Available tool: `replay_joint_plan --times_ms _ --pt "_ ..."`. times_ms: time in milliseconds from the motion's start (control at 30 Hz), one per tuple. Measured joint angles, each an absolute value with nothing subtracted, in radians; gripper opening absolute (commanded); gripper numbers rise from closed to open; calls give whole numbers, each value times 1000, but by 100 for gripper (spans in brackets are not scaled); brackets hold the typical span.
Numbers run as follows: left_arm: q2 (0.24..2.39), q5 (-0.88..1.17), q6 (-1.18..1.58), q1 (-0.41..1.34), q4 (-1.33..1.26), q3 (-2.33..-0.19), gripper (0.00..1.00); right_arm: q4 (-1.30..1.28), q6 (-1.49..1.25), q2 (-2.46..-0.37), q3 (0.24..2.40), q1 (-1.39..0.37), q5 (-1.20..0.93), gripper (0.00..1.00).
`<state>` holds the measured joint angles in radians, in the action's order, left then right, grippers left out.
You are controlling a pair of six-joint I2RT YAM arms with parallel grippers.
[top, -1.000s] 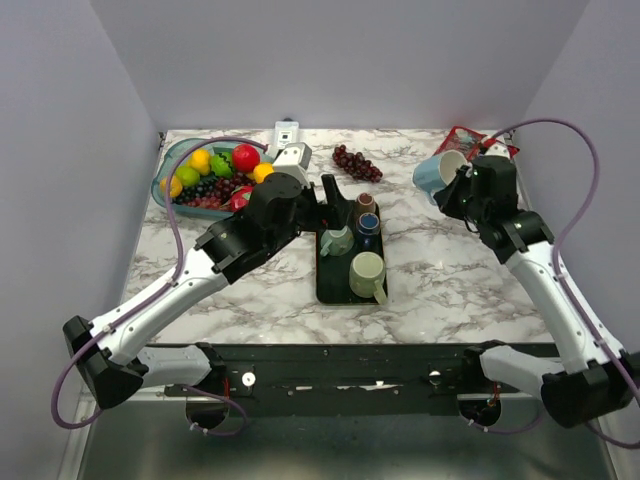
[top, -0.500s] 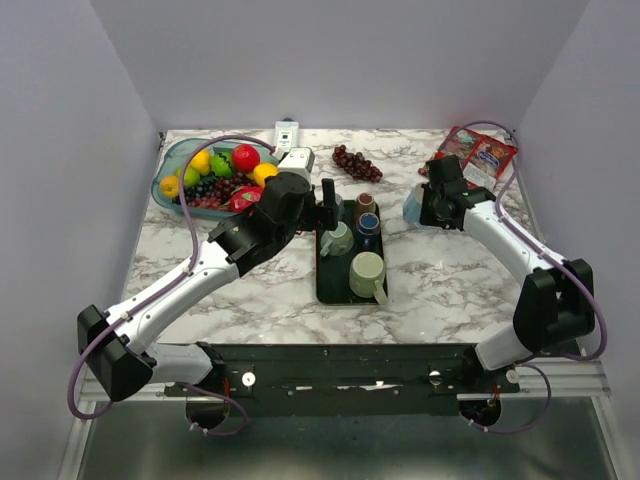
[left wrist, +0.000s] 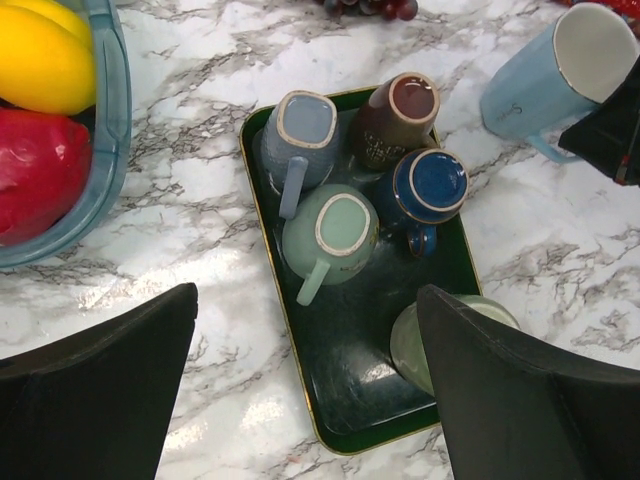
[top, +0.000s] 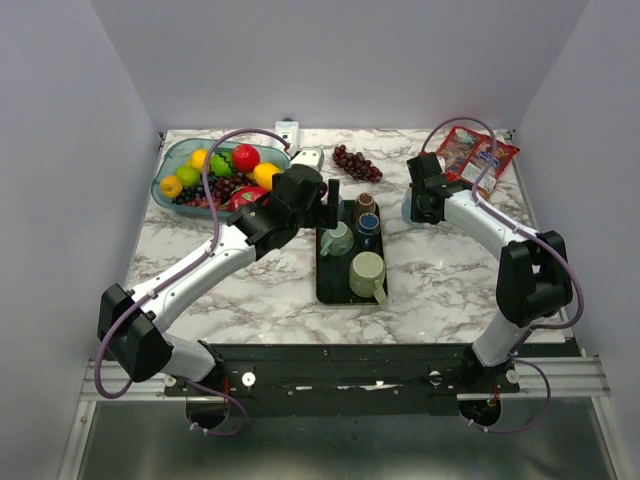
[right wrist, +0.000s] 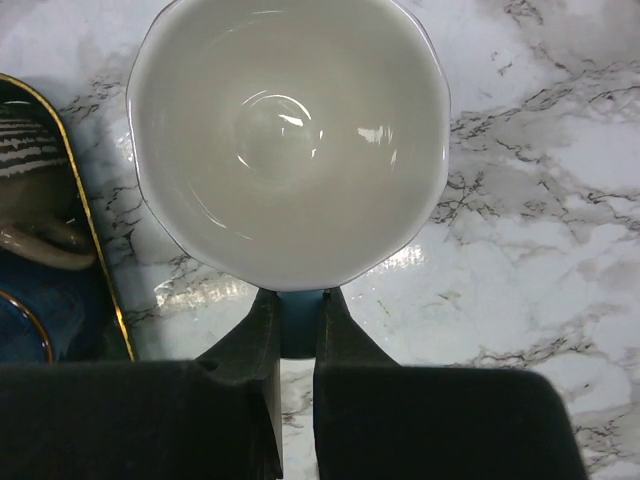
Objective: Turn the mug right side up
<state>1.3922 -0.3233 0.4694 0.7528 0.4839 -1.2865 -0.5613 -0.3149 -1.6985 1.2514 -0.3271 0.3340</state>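
Observation:
A light blue mug [right wrist: 290, 140] with a white inside faces my right wrist camera mouth-first, just right of the dark green tray [right wrist: 40, 100]. My right gripper [right wrist: 298, 310] is shut on its blue handle. In the top view the right gripper [top: 425, 203] covers most of the mug [top: 408, 208]. I cannot tell whether the mug rests on the marble. In the left wrist view the mug [left wrist: 545, 75] shows tilted at the upper right. My left gripper [left wrist: 305, 300] hangs open over the tray [left wrist: 330, 390], holding nothing.
Several mugs stand upside down on the tray [top: 330, 285]: blue-grey [left wrist: 303, 125], brown [left wrist: 405, 115], dark blue [left wrist: 430, 185], mint [left wrist: 335, 230], pale green [left wrist: 440, 340]. A fruit bowl [top: 215, 170], grapes [top: 357, 163] and a red packet [top: 480, 152] lie along the back.
My right arm has swung left and down from the back right, carrying the blue mug and turning its mouth from sideways to up. The left arm has moved lower over the tray.

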Motion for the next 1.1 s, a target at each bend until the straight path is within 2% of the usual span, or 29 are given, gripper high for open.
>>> replay_joint_plan --times_ms 67,100,133,200,233,333,500,667,867,967,1100 --pt "1394 -313 462 753 496 -1287 99 -555 -313 -1704 1253 -330 352 2" --pt "1394 -306 459 753 499 -1287 99 -553 -312 -1707 1253 -331 361 6" --pt "1394 -300 456 753 501 -1287 99 -551 -312 -1710 1255 -332 369 18" --pt "1396 -291 455 753 506 -1287 99 -553 -313 -1716 1262 -332 375 30" --pt "1397 -283 454 753 508 -1287 99 -554 -315 -1719 1266 -332 377 41" --pt "1398 -273 455 753 514 -1287 99 -553 -321 -1721 1271 -332 375 60" --pt "1398 -250 473 753 517 -1285 99 -564 -333 -1713 1277 -332 352 73" --pt "1395 -183 542 753 526 -1278 99 -654 -385 -1640 1318 -332 284 98" --pt "1376 -94 632 795 492 -1178 99 -724 -439 -1390 1288 -332 194 100" --pt "1392 -94 690 882 493 -1143 99 -743 -469 -1256 1250 -332 158 100" --pt "1486 -155 814 1003 549 -1203 99 -786 -505 -1146 1200 -332 131 100"
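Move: My right hand still pinches the handle of the pale blue mug, already upright; its middle is about 5 cm straight ahead, level in height. The dark blue mug is some 10 cm left of that hand, the snack bags roughly 13 cm ahead and 9 cm right. The upturned light green mug lies about 6 cm back, 8 cm right and 15 cm below my open left hand; from that hand, the small green mug is 3 cm ahead and 2 cm right. I open my right fingers wide and let go of the pale blue mug's handle, then climb about 14 cm while drawing back some 9 cm, the wrist tilting the fingertips up. My open left hand creeps at first, then swings back, right and down towards the upturned light green mug, about 15 cm in all, tipping its fingers some 20 degrees further down without touching it. ##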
